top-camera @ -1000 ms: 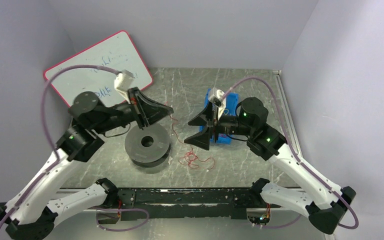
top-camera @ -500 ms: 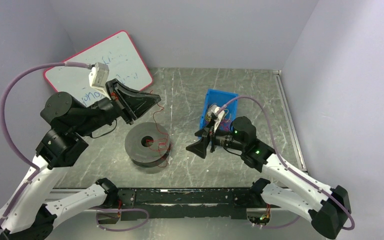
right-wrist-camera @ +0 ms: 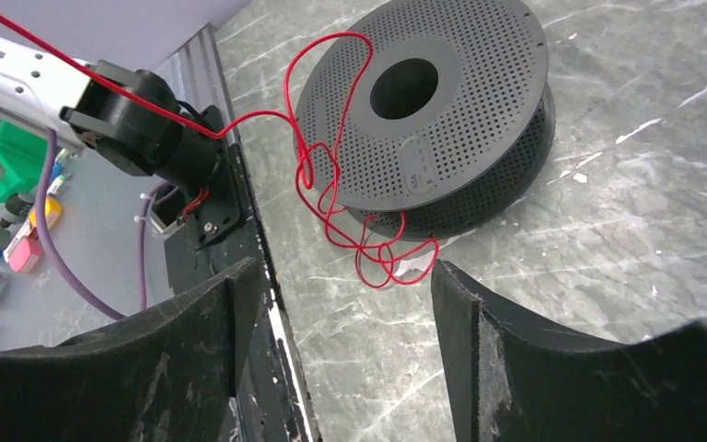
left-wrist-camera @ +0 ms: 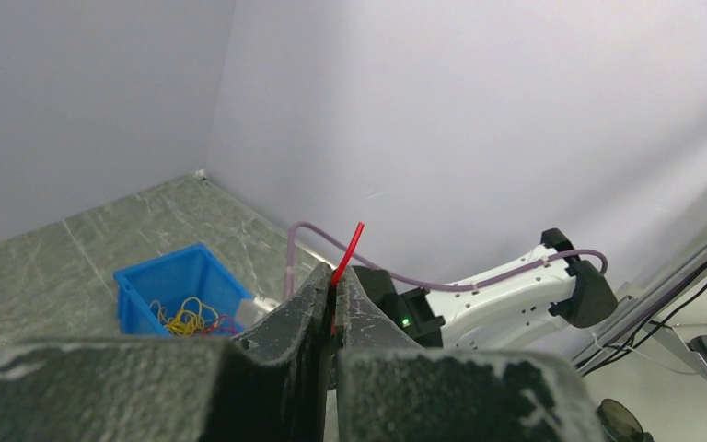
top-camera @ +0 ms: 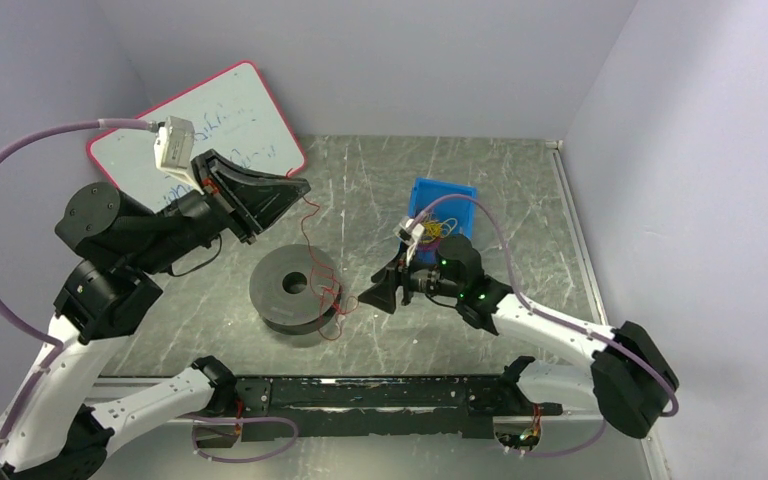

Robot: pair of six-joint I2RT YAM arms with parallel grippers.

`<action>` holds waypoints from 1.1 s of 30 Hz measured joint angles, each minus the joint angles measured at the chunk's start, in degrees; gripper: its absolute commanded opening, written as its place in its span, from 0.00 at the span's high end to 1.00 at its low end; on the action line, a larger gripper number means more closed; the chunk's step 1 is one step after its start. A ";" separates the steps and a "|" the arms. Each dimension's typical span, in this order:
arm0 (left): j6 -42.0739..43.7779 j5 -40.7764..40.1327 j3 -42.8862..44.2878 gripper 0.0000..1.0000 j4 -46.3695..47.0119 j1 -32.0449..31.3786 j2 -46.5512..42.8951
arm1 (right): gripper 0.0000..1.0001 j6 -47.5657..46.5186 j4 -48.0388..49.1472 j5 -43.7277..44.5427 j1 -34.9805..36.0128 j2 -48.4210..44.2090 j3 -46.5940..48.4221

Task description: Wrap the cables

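Observation:
The thin red wire (top-camera: 312, 225) runs from my left gripper (top-camera: 298, 187) down to the dark grey spool (top-camera: 295, 290), looping over its top and tangling at its right side (top-camera: 338, 300). My left gripper is raised above and behind the spool, shut on the wire; in the left wrist view the wire (left-wrist-camera: 347, 252) sticks up between the closed fingers. My right gripper (top-camera: 368, 297) is open and held above the table, just right of the spool. In the right wrist view the wire loops (right-wrist-camera: 341, 207) lie over the spool (right-wrist-camera: 442, 110) ahead of the open fingers (right-wrist-camera: 465, 322).
A blue bin (top-camera: 440, 210) with a yellow, blue and red wire tangle stands behind my right arm. A red-framed whiteboard (top-camera: 200, 125) leans at the back left. The black base rail (top-camera: 380, 392) runs along the near edge.
My left gripper has lifted back and left, drawing the wire up over the spool. My right gripper has moved left and down toward the spool. The wire tangle has shifted onto the spool's right side.

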 measured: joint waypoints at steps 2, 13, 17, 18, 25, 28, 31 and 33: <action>0.00 -0.02 0.31 0.93 -0.11 0.00 -0.13 | 0.32 0.02 2.03 -0.26 0.61 2.67 0.09; 0.00 -0.20 1.81 0.93 -1.42 0.00 0.48 | 0.40 0.48 9.53 -3.32 4.81 14.25 3.45; 0.00 -0.50 1.86 0.93 -1.79 0.00 0.46 | 0.42 1.49 12.33 -4.48 5.55 16.92 4.42; 0.00 -0.59 1.90 0.93 -1.90 0.00 0.44 | 0.42 1.68 13.05 -4.72 5.84 17.57 4.70; 0.02 -1.05 2.16 0.93 -1.97 0.00 0.42 | 0.44 3.23 17.40 -5.57 7.63 20.96 5.57; 0.02 -1.09 2.19 0.93 -1.97 0.00 0.42 | 0.46 3.58 18.40 -5.44 8.35 22.62 6.32; 0.02 -1.09 2.47 0.93 -2.03 0.00 0.44 | 0.59 3.74 19.08 -5.14 8.61 23.85 6.67; 0.02 -1.14 2.54 0.93 -2.01 0.00 0.37 | 0.72 3.96 19.43 -5.05 8.76 24.59 7.15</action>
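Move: The dangling tangle of red cable hangs about 9 cm to the right hand's left, a touch nearer the base and some 3 cm lower. The grey spool stands roughly 17 cm to this hand's left and 6 cm farther out, about 11 cm below; the blue box is some 18 cm to its right, 22 cm out and 13 cm down. From the left hand, which holds the cable's upper end, the tangle is almost straight below, about 37 cm. The open right fingers come up to the hanging red tangle until its loops are at the fingertips, with no firm pinch visible yet. The hand goes some 8 cm left towards the cable beside the spool, sinking about 3 cm, mostly early on, and turning some 15 degrees counter-clockwise, while the fingers narrow to a bit under half open. The left hand stays high, still pinching the cable's upper end. ##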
